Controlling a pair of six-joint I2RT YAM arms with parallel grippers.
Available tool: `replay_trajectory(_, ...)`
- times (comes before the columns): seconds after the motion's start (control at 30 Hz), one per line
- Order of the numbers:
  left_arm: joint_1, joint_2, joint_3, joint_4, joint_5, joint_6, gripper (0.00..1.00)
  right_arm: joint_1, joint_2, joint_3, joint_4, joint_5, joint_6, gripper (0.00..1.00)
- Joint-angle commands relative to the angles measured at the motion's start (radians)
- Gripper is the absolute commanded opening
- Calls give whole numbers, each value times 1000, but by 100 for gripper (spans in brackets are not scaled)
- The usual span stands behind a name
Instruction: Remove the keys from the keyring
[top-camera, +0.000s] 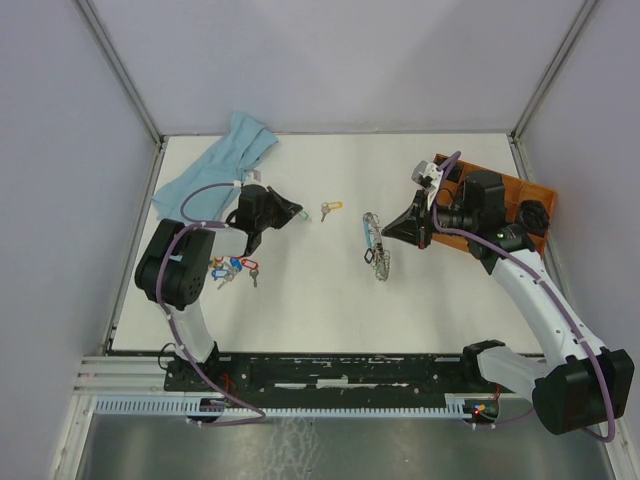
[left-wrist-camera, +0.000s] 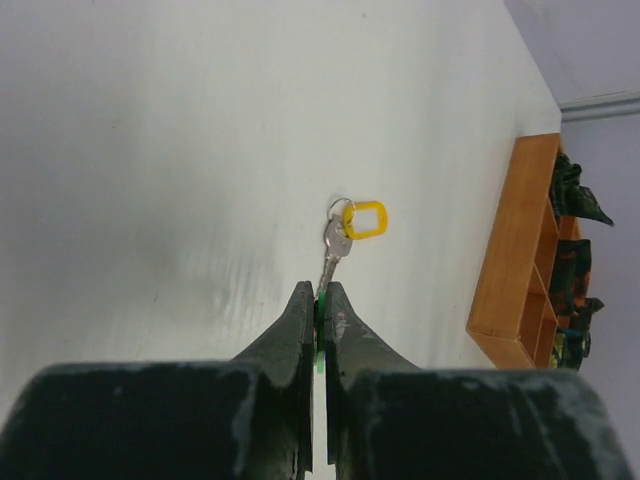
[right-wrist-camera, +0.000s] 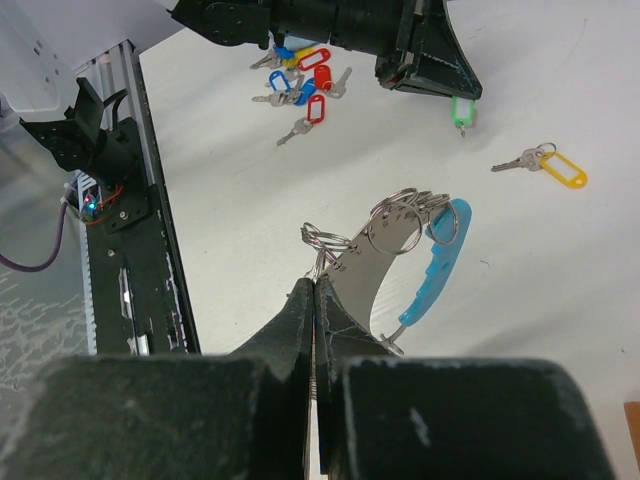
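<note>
The keyring (right-wrist-camera: 400, 235) is a curved silver band carrying small split rings, with one light blue stretch (right-wrist-camera: 437, 262). It hangs in the air above mid-table (top-camera: 378, 255). My right gripper (right-wrist-camera: 316, 284) is shut on its near end, at a cluster of small rings (right-wrist-camera: 325, 238). In the top view that gripper (top-camera: 384, 237) sits at the loop's right side. My left gripper (left-wrist-camera: 322, 300) is shut on a green-tagged key (left-wrist-camera: 322, 322), whose tag (right-wrist-camera: 460, 110) hangs from the fingers just above the table. A yellow-tagged key (left-wrist-camera: 358, 222) lies loose just beyond the left gripper (top-camera: 296, 214).
A heap of loose keys with red and blue tags (top-camera: 235, 270) lies near the left arm. A light blue cloth (top-camera: 220, 160) is at the back left. An orange wooden tray (top-camera: 500, 195) with dark objects stands at the right edge.
</note>
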Motion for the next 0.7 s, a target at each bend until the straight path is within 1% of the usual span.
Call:
replay_trajectory(0.0,1,39,103,-121,-65,-29,4,-7,-25,46,61,-24,0,1)
replay_trajectory(0.17,1,104,209,-245,-73,-16,6,-8,-24,43,65,-27,2,1)
replay_trajectory(0.27,1,130,247,-266,-56,-19,7,-9,-24,44,66,-29,5,1)
replay_trajectory(0.37,1,149,286,-297,-57,-19,13,-10,-24,44,68,-31,7,1)
replay_trajectory(0.4,1,155,304,-314,-54,-12,18,-10,-25,44,68,-32,8,1)
replay_trajectory(0.53,2,138,367,-385,-47,75,44,-10,-25,44,70,-37,11,1)
replay_trajectory(0.6,1,87,354,-382,-71,134,52,-11,-26,44,70,-39,11,1)
replay_trajectory(0.67,1,-1,302,-341,-116,189,60,-11,-30,44,72,-42,13,1)
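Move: The green-tagged key is in the left fingers and goes to a bare patch of table some 3 cm ahead, 2 cm to the right and about 6 cm below that hand. The yellow-tagged key lies about 5 cm right of that patch, level with it. The pile of removed keys is roughly 14 cm back and 16 cm left of the left hand. From the right hand the patch is about 21 cm ahead, 18 cm left and 24 cm below. The left hand, still pinching the green-tagged key, eases about 4 cm forward and some 3 cm down towards the bare table just left of the yellow-tagged key, its fingers tipping about 10 degrees farther down. Near the low point the fingers start to spread, opening to about half and letting go of the key, and the hand begins to lift by about 1 cm, while the right hand holds still and keeps hold of the keyring. ##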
